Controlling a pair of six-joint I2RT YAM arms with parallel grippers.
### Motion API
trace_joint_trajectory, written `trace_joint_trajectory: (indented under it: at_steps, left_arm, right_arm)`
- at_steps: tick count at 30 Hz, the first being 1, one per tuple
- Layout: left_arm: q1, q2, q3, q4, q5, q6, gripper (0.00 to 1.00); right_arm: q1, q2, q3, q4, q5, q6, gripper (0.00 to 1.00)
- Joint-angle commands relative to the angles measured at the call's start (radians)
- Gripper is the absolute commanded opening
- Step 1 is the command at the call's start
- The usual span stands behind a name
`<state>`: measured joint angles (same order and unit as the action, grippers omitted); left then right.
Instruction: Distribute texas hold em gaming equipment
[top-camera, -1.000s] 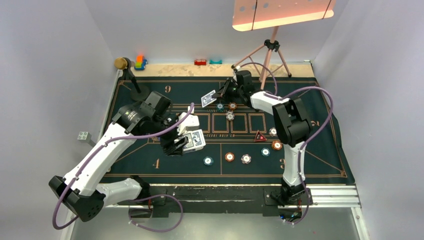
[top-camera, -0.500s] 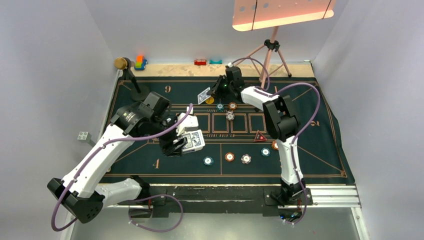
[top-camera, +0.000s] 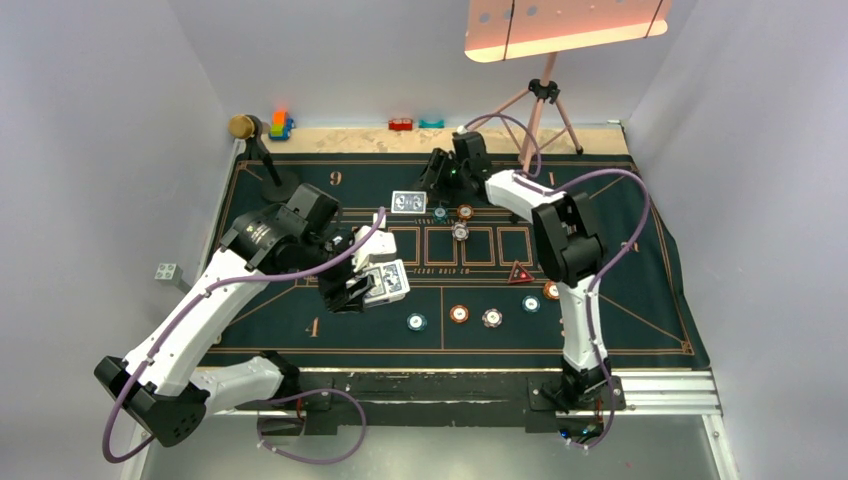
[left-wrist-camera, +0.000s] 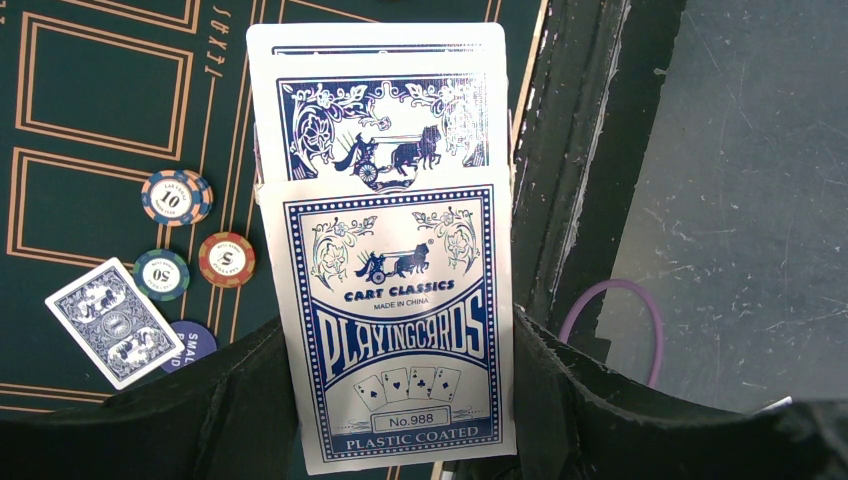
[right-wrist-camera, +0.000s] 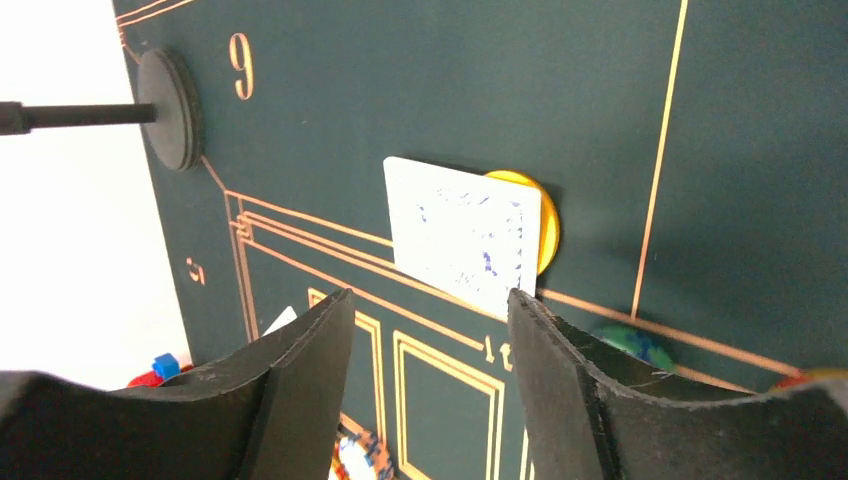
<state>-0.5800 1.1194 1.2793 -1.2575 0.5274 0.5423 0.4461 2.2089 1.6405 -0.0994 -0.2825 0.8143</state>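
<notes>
My left gripper is shut on a blue-and-white playing-card box, with blue-backed cards sticking out of its top. My right gripper hovers open at the far middle of the green mat, nothing between its fingers. Just beyond it a single card lies flat, face down, partly covering a yellow button. Teal, orange and white chips sit beside it. A red triangle marker and several more chips lie nearer. Another card lies by a dark-blue button.
A microphone stand rises at the mat's far-left corner, its round base close to my right gripper's view. Toy blocks line the back edge. A tripod stands at back right. A grey block lies left of the mat.
My right gripper has opened and let go of the card, which now lies flat on the mat over the yellow button. The left arm has held still with the box.
</notes>
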Motion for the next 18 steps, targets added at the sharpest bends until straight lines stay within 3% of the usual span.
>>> trace_joint_trajectory:
  at_steps: [1, 5, 12, 18]
  left_arm:
    - [0.004, -0.023, 0.019, 0.014, 0.016, 0.004, 0.00]
    - [0.005, -0.023, 0.021, 0.016, 0.022, 0.002, 0.00]
    - [0.005, -0.025, 0.007, 0.027, 0.025, 0.004, 0.00]
    - [0.004, -0.021, 0.003, 0.040, 0.021, 0.002, 0.00]
  right_arm:
    - [-0.003, -0.176, -0.004, -0.040, 0.015, -0.046, 0.64]
    - [0.004, -0.302, -0.062, -0.078, 0.008, -0.065, 0.66]
    - [0.052, -0.639, -0.419, 0.075, -0.152, -0.016, 0.83]
    - [0.113, -0.886, -0.590, 0.124, -0.253, 0.029, 0.89]
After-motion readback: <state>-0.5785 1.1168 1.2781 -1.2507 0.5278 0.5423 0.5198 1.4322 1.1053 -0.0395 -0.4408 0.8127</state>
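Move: Behind and above the right hand lies its next goal, the card deck in the left hand: some 32 cm back, about 6 cm to the left and 12 cm higher. The dealt card lies about 4 cm below, 4 cm left and 2 cm back; the teal chip is some 5 cm back and 6 cm right, the orange chip as far back and 12 cm right. From the left hand, the deck sticks out about 4 cm to its right, almost level. Leaving the dealt card behind, the right hand goes nearly straight up first, then sweeps back towards the deck, about 17 cm each way. Its already parted fingers open wider and the wrist tilts some 20 degrees, fingertips lifting and swinging counter-clockwise. The left hand stays put, keeping hold of the deck. ##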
